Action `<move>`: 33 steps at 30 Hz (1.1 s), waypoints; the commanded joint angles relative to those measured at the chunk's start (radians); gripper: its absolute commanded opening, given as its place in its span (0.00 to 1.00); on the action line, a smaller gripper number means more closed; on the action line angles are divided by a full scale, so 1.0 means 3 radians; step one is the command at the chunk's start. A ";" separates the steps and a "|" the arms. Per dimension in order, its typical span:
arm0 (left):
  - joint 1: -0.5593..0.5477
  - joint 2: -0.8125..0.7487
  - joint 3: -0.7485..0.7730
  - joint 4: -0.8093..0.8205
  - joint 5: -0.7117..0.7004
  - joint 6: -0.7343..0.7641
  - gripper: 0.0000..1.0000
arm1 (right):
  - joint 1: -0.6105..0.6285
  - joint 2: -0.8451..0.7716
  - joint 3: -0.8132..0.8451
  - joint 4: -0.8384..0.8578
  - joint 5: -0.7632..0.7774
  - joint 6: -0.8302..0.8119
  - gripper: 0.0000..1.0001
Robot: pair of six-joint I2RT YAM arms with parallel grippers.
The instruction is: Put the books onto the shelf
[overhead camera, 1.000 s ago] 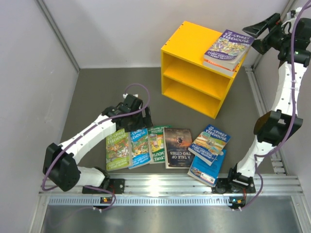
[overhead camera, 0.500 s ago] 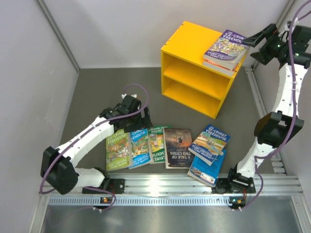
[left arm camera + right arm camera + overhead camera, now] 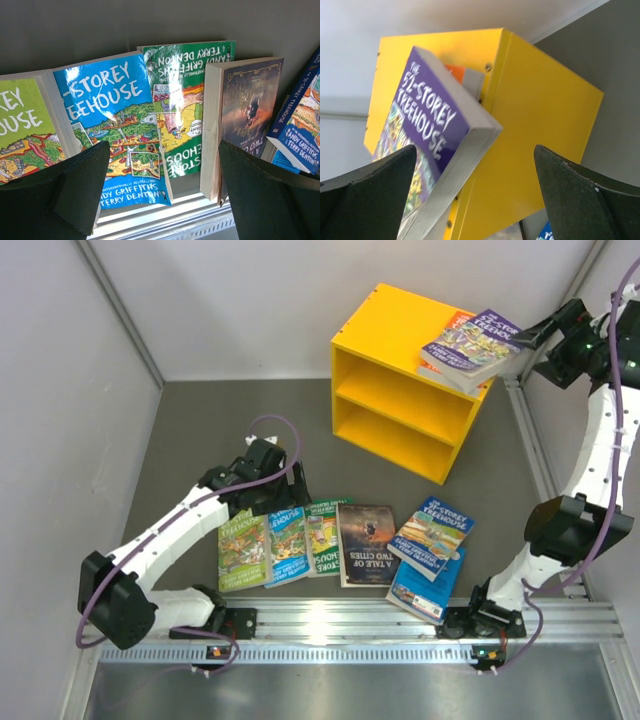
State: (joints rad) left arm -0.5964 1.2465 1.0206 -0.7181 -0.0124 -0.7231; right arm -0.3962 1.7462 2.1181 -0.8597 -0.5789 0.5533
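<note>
The yellow shelf (image 3: 400,390) stands at the back; both its compartments look empty. On its top lies a purple book (image 3: 472,345) over an orange one (image 3: 460,319), overhanging the right edge. My right gripper (image 3: 529,337) is open at that overhang, and the purple book's (image 3: 427,150) corner lies between its fingers (image 3: 370,195). On the floor lie a light-green book (image 3: 243,552), a blue one (image 3: 287,545), a green one (image 3: 325,537), a dark one (image 3: 365,543) and two more blue ones (image 3: 432,535) (image 3: 425,587). My left gripper (image 3: 290,498) hovers open over the blue (image 3: 115,115) and green (image 3: 187,100) books, holding nothing.
An aluminium rail (image 3: 340,620) runs along the near edge just below the row of books. Grey walls close in on the left, back and right; the right arm's upper links (image 3: 590,470) stand beside the right wall.
My right gripper has moved down and right to the purple book's corner. That book has slid and turned toward the right, uncovering the orange one. The left arm has barely shifted.
</note>
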 commanded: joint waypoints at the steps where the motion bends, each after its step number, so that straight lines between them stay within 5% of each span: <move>1: -0.0006 -0.0105 0.0018 0.0031 0.0026 0.0038 0.95 | -0.0019 -0.0237 -0.0081 0.0292 -0.0442 0.0134 1.00; 13: -0.0006 -0.0023 0.0080 0.0021 0.0230 0.0119 0.95 | 0.0052 -0.0656 -0.0704 0.0483 -0.0612 0.0293 1.00; 19: -0.0006 -0.0115 0.0003 0.0026 0.0205 0.0125 0.95 | 0.0052 -0.0672 -0.0654 0.0498 -0.0566 0.0334 0.56; 24: -0.0006 -0.0182 -0.0084 0.0036 0.0205 0.0099 0.95 | 0.0052 -0.0580 -0.0602 0.0524 -0.0530 0.0364 0.49; 29: -0.0001 -0.0223 -0.0114 0.0037 0.0179 0.0099 0.95 | 0.0052 -0.0503 -0.0562 0.0519 -0.0469 0.0354 0.27; 33: -0.0006 -0.0233 -0.0125 0.0037 0.0149 0.0094 0.95 | 0.0052 -0.0406 -0.0500 0.0513 -0.0479 0.0354 0.27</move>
State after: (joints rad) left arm -0.5964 1.2037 0.9928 -0.7189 0.0425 -0.7033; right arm -0.3878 1.6001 1.9194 -0.7345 -0.7303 0.6662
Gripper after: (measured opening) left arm 0.949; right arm 0.273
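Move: The purple 52-Storey book lies about 14 cm to the right hand's left, 2 cm farther out and roughly at its height. The orange book under it is some 16 cm left, 1 cm ahead and 3 cm lower; the middle of the yellow shelf's top is about 27 cm left, 3 cm ahead and 5 cm lower. From the left hand the purple book lies roughly 42 cm right, 25 cm ahead and 24 cm up. The right hand shifts 4 cm left and 3 cm back to the purple book's near edge, fingers closing nearly shut. ##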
